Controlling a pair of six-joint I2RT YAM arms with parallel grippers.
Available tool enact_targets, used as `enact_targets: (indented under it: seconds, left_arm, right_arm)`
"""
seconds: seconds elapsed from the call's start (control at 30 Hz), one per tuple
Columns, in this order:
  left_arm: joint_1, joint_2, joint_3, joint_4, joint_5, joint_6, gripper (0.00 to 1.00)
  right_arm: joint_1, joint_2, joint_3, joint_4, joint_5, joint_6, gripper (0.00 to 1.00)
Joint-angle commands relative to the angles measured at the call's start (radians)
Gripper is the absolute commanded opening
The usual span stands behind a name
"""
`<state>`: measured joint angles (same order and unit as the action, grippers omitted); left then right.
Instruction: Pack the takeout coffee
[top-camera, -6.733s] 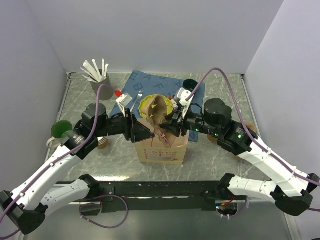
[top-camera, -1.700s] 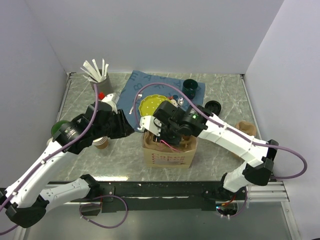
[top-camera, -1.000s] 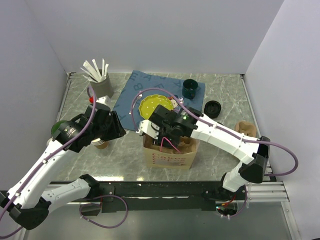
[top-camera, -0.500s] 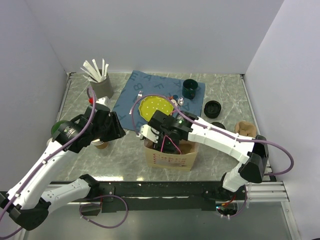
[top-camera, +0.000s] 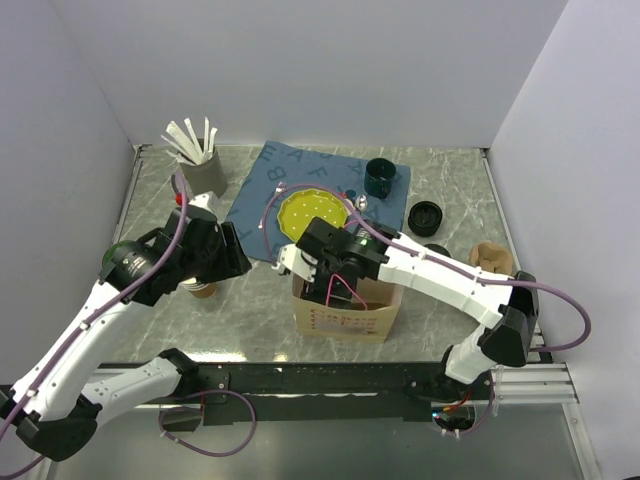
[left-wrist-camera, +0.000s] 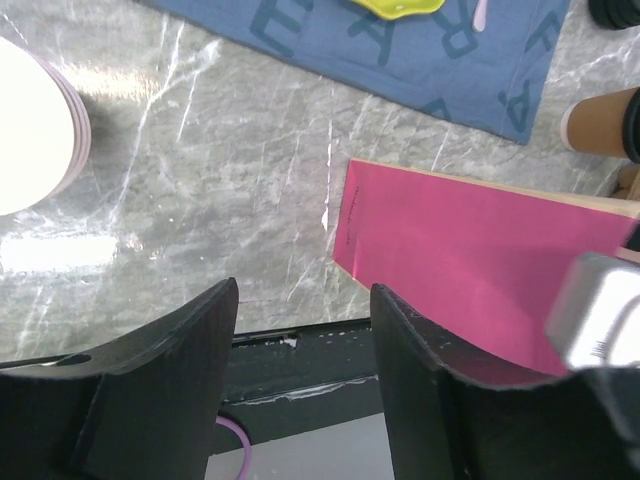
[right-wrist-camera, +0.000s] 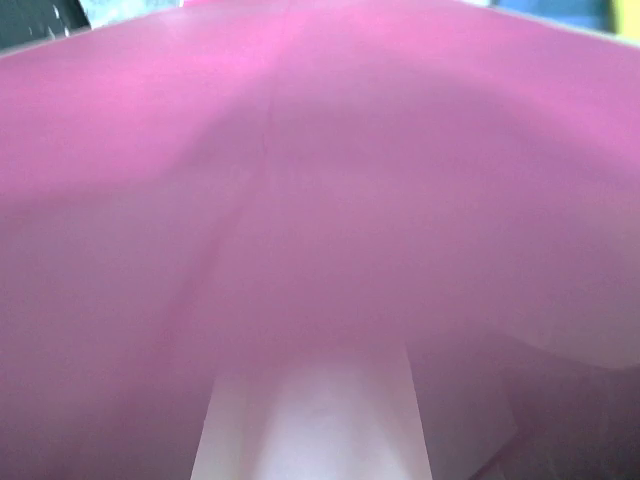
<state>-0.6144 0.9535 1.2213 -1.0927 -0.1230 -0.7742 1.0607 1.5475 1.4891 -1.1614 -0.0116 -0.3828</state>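
Observation:
The takeout coffee (top-camera: 437, 252), a tan-brown cup (left-wrist-camera: 600, 120) with a dark lid, stands right of the paper bag (top-camera: 345, 318), partly hidden under my right arm. The bag stands upright with its mouth open, and shows as a pink panel (left-wrist-camera: 470, 270) in the left wrist view. My right gripper (top-camera: 335, 290) reaches down into the bag. Its fingers are hidden, and the right wrist view shows only pink bag wall. My left gripper (left-wrist-camera: 300, 390) hangs open and empty left of the bag (top-camera: 230, 263), above the table's near edge.
Stacked beige cups (top-camera: 203, 290) sit under my left arm. On the blue cloth (top-camera: 300, 165) are a yellow plate (top-camera: 312, 212) and a dark green mug (top-camera: 378, 178). A black round lid (top-camera: 425, 215), a crumpled brown piece (top-camera: 487, 257) and a grey utensil holder (top-camera: 203, 170) stand around.
My right gripper has gone deeper into the bag, whose mouth now stands wider. The bag has slid slightly right and nearer. My left arm has drawn back from the bag.

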Motion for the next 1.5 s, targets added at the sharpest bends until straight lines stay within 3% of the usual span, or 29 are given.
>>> enact_targets:
  seconds: [0.0, 0.2, 0.4, 0.8, 0.93, 0.97, 1.0, 1.13, 1.27, 1.37, 1.47]
  left_arm:
    - [0.005, 0.007, 0.092, -0.032, -0.021, 0.041, 0.63]
    - [0.005, 0.030, 0.164, -0.047, 0.015, 0.044, 0.69]
    - [0.005, 0.054, 0.204, -0.006, 0.113, 0.088, 0.69]
    - [0.005, 0.068, 0.227, 0.188, 0.322, 0.141, 0.68]
    - [0.004, 0.083, 0.199, 0.241, 0.379, 0.138, 0.69]
    - [0.004, 0.085, 0.190, 0.255, 0.387, 0.141, 0.68]
    - [0.004, 0.088, 0.185, 0.276, 0.393, 0.147, 0.69]
    - [0.001, 0.125, 0.181, 0.313, 0.421, 0.173, 0.69]
    - [-0.013, 0.177, 0.175, 0.306, 0.418, 0.191, 0.68]
    - [-0.050, 0.197, 0.146, 0.338, 0.393, 0.193, 0.66]
    - [-0.100, 0.214, 0.126, 0.355, 0.352, 0.194, 0.65]
  right_arm:
    - [0.004, -0.067, 0.102, -0.009, 0.050, 0.034, 0.77]
    - [0.004, -0.099, 0.181, -0.012, 0.064, 0.062, 0.77]
    - [0.005, -0.104, 0.281, -0.058, 0.061, 0.117, 0.75]
    - [0.004, -0.144, 0.563, 0.089, 0.042, 0.350, 0.71]
    - [0.002, -0.199, 0.577, 0.146, 0.169, 0.540, 0.76]
    - [0.005, -0.216, 0.565, 0.161, 0.192, 0.567, 0.82]
    - [0.005, -0.237, 0.522, 0.184, 0.218, 0.588, 1.00]
    - [0.004, -0.410, 0.354, 0.331, 0.231, 0.570, 1.00]
    - [-0.004, -0.520, 0.261, 0.358, 0.373, 0.653, 1.00]
    - [-0.008, -0.553, 0.267, 0.274, 0.510, 0.686, 1.00]
    - [-0.016, -0.509, 0.373, 0.076, 0.639, 0.761, 1.00]
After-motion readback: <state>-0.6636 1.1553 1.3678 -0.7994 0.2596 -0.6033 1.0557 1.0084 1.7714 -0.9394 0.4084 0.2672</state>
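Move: The bag stands around the open right hand, its middle only about 5 cm below; from the left hand it lies roughly 25 cm to the right, about level fore and aft, 12 cm lower. Next for the right hand is the lidded cup, some 20 cm right, 12 ahead and 12 below; the black lid stands about 13 cm beyond that cup. The cup stack is about 9 cm left of the left hand and 5 ahead. The carton tray is left behind in the bag as the open right hand draws straight up out of it, nearly 30 cm, then swings about 7 cm right to the lidded cup's side, rolling some 60 degrees so its fingers point left, turning clockwise and opening wide. The left hand, staying open, rises and moves right towards the bag's left rim, also turning clockwise. ##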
